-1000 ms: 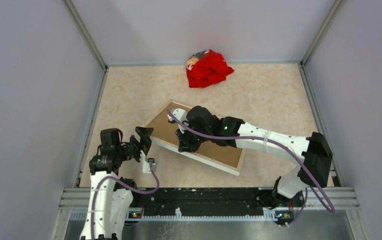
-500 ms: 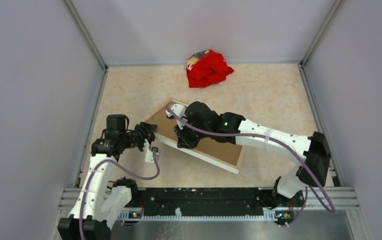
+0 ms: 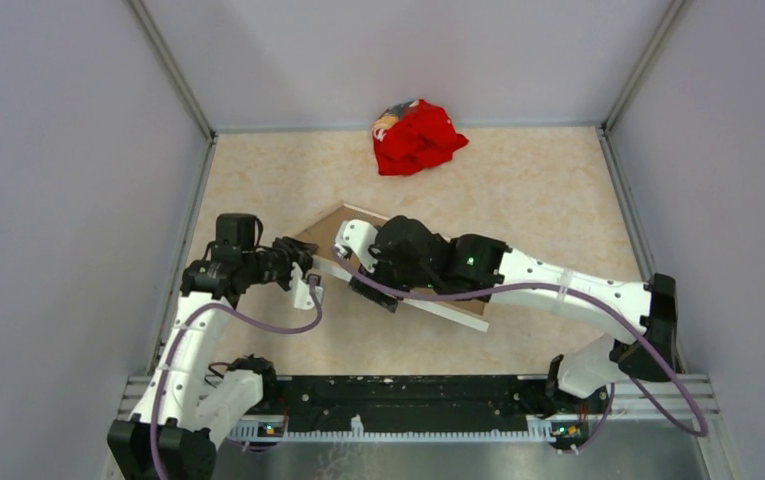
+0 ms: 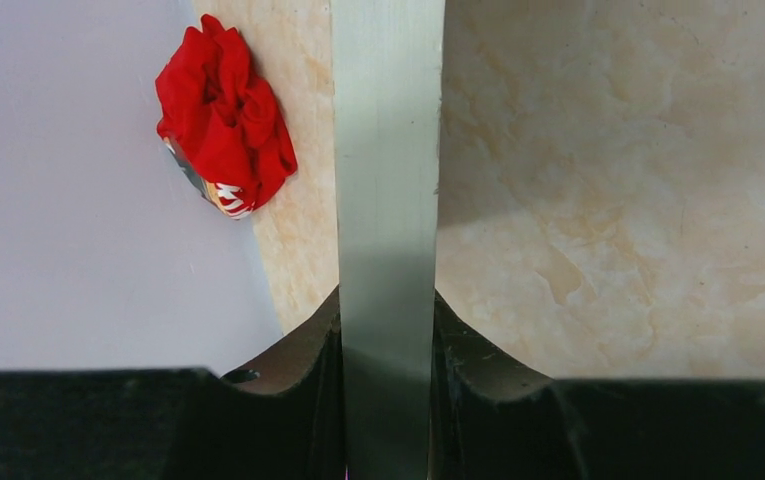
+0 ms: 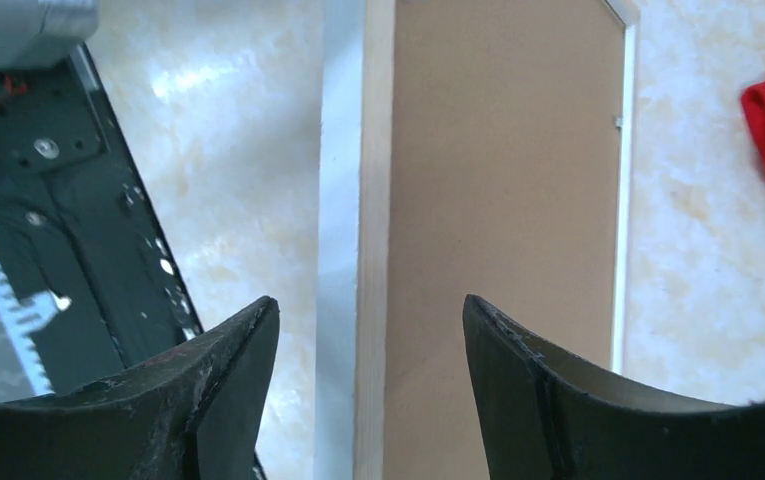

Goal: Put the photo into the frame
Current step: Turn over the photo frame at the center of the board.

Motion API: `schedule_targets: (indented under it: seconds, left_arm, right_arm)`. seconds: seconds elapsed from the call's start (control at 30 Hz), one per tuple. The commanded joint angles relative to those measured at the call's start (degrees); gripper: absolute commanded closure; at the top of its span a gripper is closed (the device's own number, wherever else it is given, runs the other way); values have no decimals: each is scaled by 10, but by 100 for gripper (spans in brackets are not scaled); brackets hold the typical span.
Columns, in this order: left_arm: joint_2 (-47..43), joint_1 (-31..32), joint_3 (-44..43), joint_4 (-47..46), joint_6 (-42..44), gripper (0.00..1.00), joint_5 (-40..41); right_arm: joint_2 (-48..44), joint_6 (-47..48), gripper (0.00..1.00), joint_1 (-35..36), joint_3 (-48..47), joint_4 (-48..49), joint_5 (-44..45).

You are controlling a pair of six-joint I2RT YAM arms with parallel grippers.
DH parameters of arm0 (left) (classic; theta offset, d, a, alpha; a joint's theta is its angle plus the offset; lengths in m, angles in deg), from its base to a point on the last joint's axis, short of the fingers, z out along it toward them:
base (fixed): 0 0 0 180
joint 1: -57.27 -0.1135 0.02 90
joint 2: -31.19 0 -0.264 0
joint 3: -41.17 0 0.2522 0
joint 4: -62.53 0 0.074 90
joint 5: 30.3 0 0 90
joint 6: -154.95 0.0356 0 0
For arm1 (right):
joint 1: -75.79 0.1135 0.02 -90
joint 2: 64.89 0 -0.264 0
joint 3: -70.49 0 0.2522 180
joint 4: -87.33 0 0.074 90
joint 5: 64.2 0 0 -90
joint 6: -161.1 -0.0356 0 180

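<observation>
The frame (image 3: 445,309) is held tilted, back side up, over the middle of the table, its near edge raised, its brown backing board (image 5: 503,180) facing the camera and its pale wood edge (image 5: 376,200) showing. My left gripper (image 3: 303,260) is shut on the frame's left corner; in the left wrist view the frame's edge (image 4: 388,150) runs straight out between the fingers (image 4: 303,345). My right gripper (image 3: 372,286) hovers open over the frame's near long edge, with the fingers (image 5: 518,350) standing on either side of the wood strip and apart from it. The photo is out of view.
A crumpled red cloth (image 3: 416,136) lies at the back centre against the wall, and the red cloth (image 4: 223,120) also shows in the left wrist view. Grey walls close in three sides. A black and metal rail (image 3: 408,395) runs along the near edge.
My right gripper has opened over the frame's near edge. My left gripper has moved onto the frame's left corner and shut on it. The frame has turned slightly.
</observation>
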Motion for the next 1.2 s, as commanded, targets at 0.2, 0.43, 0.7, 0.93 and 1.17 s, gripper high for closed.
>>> schedule_targets:
  seconds: [0.2, 0.43, 0.7, 0.93, 1.17]
  left_arm:
    - [9, 5, -42, 1, -49, 67, -26]
    - [0, 5, -41, -4, -74, 67, -29]
    - [-8, 5, -39, -17, -93, 63, -35]
    - [-37, 5, -32, -73, -167, 25, -34]
    - [-22, 4, -99, -142, -385, 1, 20]
  right_arm:
    - [-31, 108, 33, 68, 26, -66, 141]
    - [-9, 155, 41, 106, 82, -17, 283]
    - [-49, 173, 90, 108, 101, 82, 347]
    - [-37, 183, 100, 88, 37, 92, 330]
    - [14, 54, 100, 7, -123, 20, 195]
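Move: About 4 cm below the right hand and 5 cm to its right, neither ahead nor back, is the middle of the raised photo frame's near rail. The frame's back board centres roughly 6 cm ahead, 8 cm to the right and 9 cm below, and the left-pinched corner sits some 8 cm ahead, 12 cm to the left and 3 cm below. From the left hand the rail's middle is about 9 cm back and 17 cm to the right, nearly level. Dropping some 4 cm and sliding right by nearly 5, the right hand takes its open fingers down over the frame's near rail. Swinging forward about 35 degrees, they close and pinch it, then carry it up about 6 cm and a little forward and left. The left hand first keeps its corner pinch, then opens wide and rises nearly 6 cm, its fingers still straddling the rail. ##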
